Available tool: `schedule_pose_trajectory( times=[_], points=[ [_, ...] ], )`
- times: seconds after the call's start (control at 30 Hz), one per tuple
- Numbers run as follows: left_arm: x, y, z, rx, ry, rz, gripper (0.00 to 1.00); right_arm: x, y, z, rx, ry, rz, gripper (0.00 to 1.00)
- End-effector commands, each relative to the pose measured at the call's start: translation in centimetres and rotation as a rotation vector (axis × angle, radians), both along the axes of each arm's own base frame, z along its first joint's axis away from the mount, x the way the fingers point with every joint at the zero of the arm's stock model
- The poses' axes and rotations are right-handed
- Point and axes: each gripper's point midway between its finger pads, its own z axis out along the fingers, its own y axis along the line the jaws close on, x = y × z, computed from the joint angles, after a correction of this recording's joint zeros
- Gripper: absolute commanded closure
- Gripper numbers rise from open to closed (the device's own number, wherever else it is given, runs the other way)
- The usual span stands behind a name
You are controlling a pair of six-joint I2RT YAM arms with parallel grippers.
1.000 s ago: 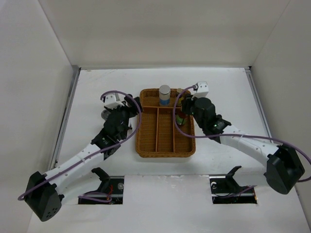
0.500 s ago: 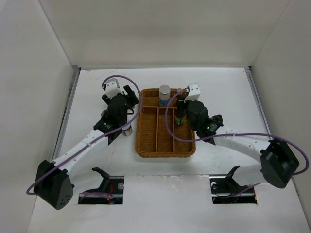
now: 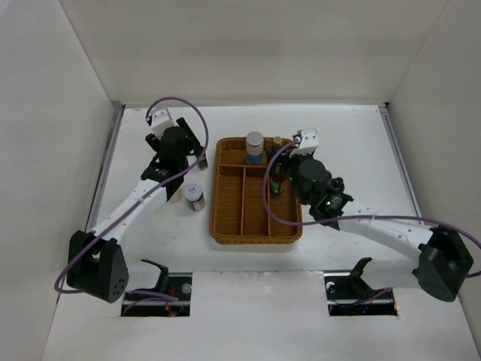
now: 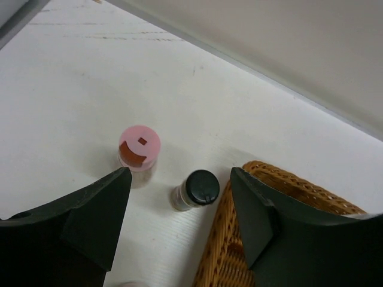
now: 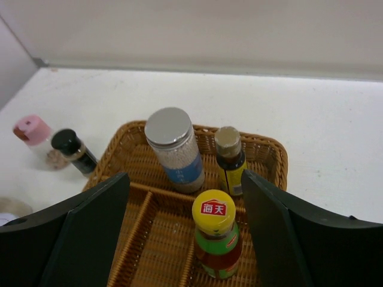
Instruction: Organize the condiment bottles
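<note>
My left gripper (image 4: 179,206) is open above the table at the tray's far-left corner (image 3: 194,150). Below it stand a pink-capped jar (image 4: 139,152) and a black-capped jar (image 4: 196,189), untouched. My right gripper (image 5: 188,230) is open over the wicker tray (image 3: 255,226). A yellow-capped sauce bottle (image 5: 216,239) stands between its fingers without touching them. Behind it in the tray's far compartment stand a grey-capped jar (image 5: 173,149) and a tan-capped slim bottle (image 5: 230,158). A pale-capped jar (image 3: 194,197) stands on the table left of the tray.
The wicker tray's rim (image 4: 263,179) lies right under my left gripper's right finger. White walls enclose the table on three sides. The tray's long middle compartments (image 3: 244,199) hold nothing.
My left arm has swung away from the pale-capped jar toward the far left, over the pink and black jars. My right gripper has shifted slightly above the yellow-capped bottle.
</note>
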Motion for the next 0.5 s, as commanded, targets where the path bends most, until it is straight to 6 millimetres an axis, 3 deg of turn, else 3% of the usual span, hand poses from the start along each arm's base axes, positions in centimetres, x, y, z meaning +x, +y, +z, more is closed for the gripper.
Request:
schedule_pose_trajectory(
  times=[0.0, 0.17, 0.37, 0.47],
  points=[
    [1.2, 0.8, 1.1, 0.0, 0.007, 0.023, 0.35, -0.8, -0.8, 2.6, 0.087, -0.058, -0.018, 0.17],
    [2.2, 2.1, 0.0, 0.033, 0.1, 0.068, 0.34, -2.5, -1.6, 3.7, 0.125, -0.07, -0.013, 0.16],
    [3.2, 4.4, -2.4, 0.063, 0.221, 0.15, 0.29, -5.6, -1.5, 2.8, 0.16, -0.059, 0.008, 0.17],
    [4.0, 3.7, -3.8, 0.05, 0.275, 0.102, 0.29, -6.3, -1.9, 2.3, 0.198, -0.064, 0.02, 0.17]
  ],
)
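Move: The pink-capped bottle stands about 5 cm ahead of the left gripper, 5 cm left and 10 cm below. The black-capped bottle is some 3 cm ahead and 1 cm right; the white-lidded jar, 7 cm back and 1 cm left. From the right gripper, the sauce bottle just placed in the basket is about 1 cm ahead, straight below by 11 cm; the white jar is roughly 3 cm back and 15 cm right. Bring the open left gripper down, left and forward in about equal parts, some 7 cm in all, towards the pink-capped bottle, tipping the fingers about 15 degrees further down. Meanwhile raise the open right gripper a little off the sauce bottle, then draw it back about 6 cm towards its base. ##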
